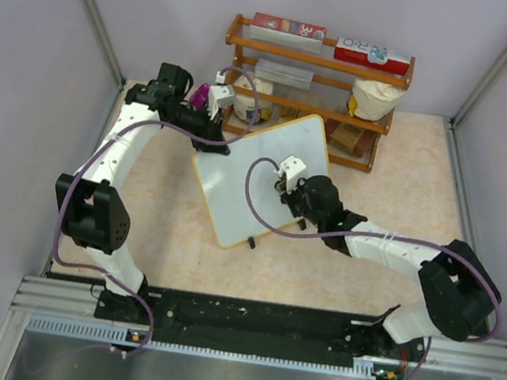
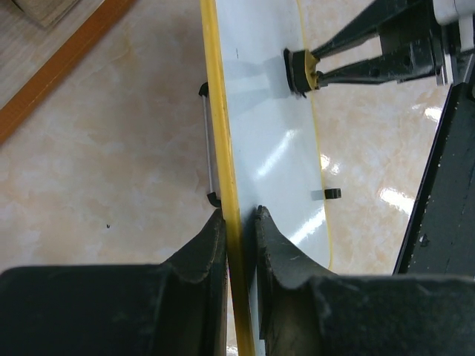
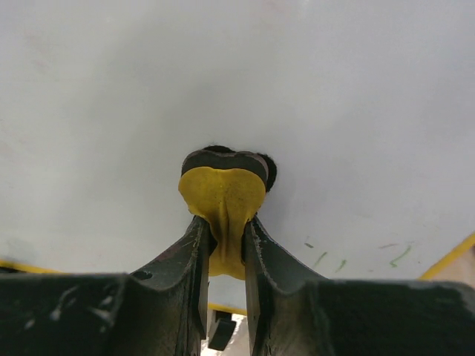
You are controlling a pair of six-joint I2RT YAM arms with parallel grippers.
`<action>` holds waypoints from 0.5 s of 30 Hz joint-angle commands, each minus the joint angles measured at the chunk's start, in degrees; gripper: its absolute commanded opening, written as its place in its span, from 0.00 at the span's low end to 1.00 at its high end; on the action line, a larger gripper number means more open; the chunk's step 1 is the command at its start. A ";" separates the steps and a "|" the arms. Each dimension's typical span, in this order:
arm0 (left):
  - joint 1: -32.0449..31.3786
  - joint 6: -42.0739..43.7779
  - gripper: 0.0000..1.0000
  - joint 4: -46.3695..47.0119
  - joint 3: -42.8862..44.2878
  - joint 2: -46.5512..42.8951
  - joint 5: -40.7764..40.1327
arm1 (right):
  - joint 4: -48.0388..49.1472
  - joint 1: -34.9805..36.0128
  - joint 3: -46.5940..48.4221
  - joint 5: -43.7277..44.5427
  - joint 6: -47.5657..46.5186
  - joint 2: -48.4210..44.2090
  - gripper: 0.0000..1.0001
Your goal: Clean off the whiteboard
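Note:
The whiteboard [image 1: 252,166], white with a thin yellow frame, lies slanted on the table's middle. My left gripper [image 1: 211,139] is shut on its upper-left edge; in the left wrist view the fingers [image 2: 215,237] clamp the yellow frame [image 2: 223,133]. My right gripper [image 3: 225,222] is shut on a yellow eraser [image 3: 223,189], whose black felt face presses on the whiteboard [image 3: 223,74]. From above, the right gripper [image 1: 283,183] sits over the board's right half. Faint green marks [image 3: 326,257] show near the board's edge, right of the eraser. The eraser [image 2: 300,72] also shows in the left wrist view.
A wooden rack [image 1: 319,62] with boxes and bags stands at the back, just behind the board. A purple thing [image 1: 200,96] lies near the left arm's wrist. Grey walls close in the table on the left and right. The board's black feet [image 1: 252,243] point toward the arms.

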 commanded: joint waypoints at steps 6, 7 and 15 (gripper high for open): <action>-1.27 6.16 0.00 -3.06 -2.16 -1.34 -2.03 | 4.97 -11.87 -1.67 -0.85 -0.38 -1.50 0.00; -1.27 6.24 0.00 -3.23 -2.08 -1.34 -2.03 | 5.32 -13.36 -2.19 -1.20 -0.38 -1.59 0.00; -1.18 6.60 0.00 -3.32 -1.99 -1.52 -2.20 | 5.94 -18.47 -2.99 -3.66 -0.03 -3.17 0.00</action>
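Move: The right hand already has the sponge on the face of the whiteboard, which stands leaning back. The middle of the board's right edge lies about 10 cm ahead and 10 cm to the right, at hand height. The leftover green marks are some 5 cm ahead, 6 cm right and 4 cm lower; the nearer black clip is about 1 cm back, 3 cm right and 11 cm below. From the left hand, that edge is roughly 7 cm ahead, 25 cm right and 13 cm down. Still pressed to the board, the sponge in the right hand's closed fingers wipes along the face to the right and forward, about 10 cm, almost level, passing above the green marks to close to the right edge, while the wrist swings some 10 degrees clockwise. The left hand stays put, keeping its pinch on the board's upper edge. ##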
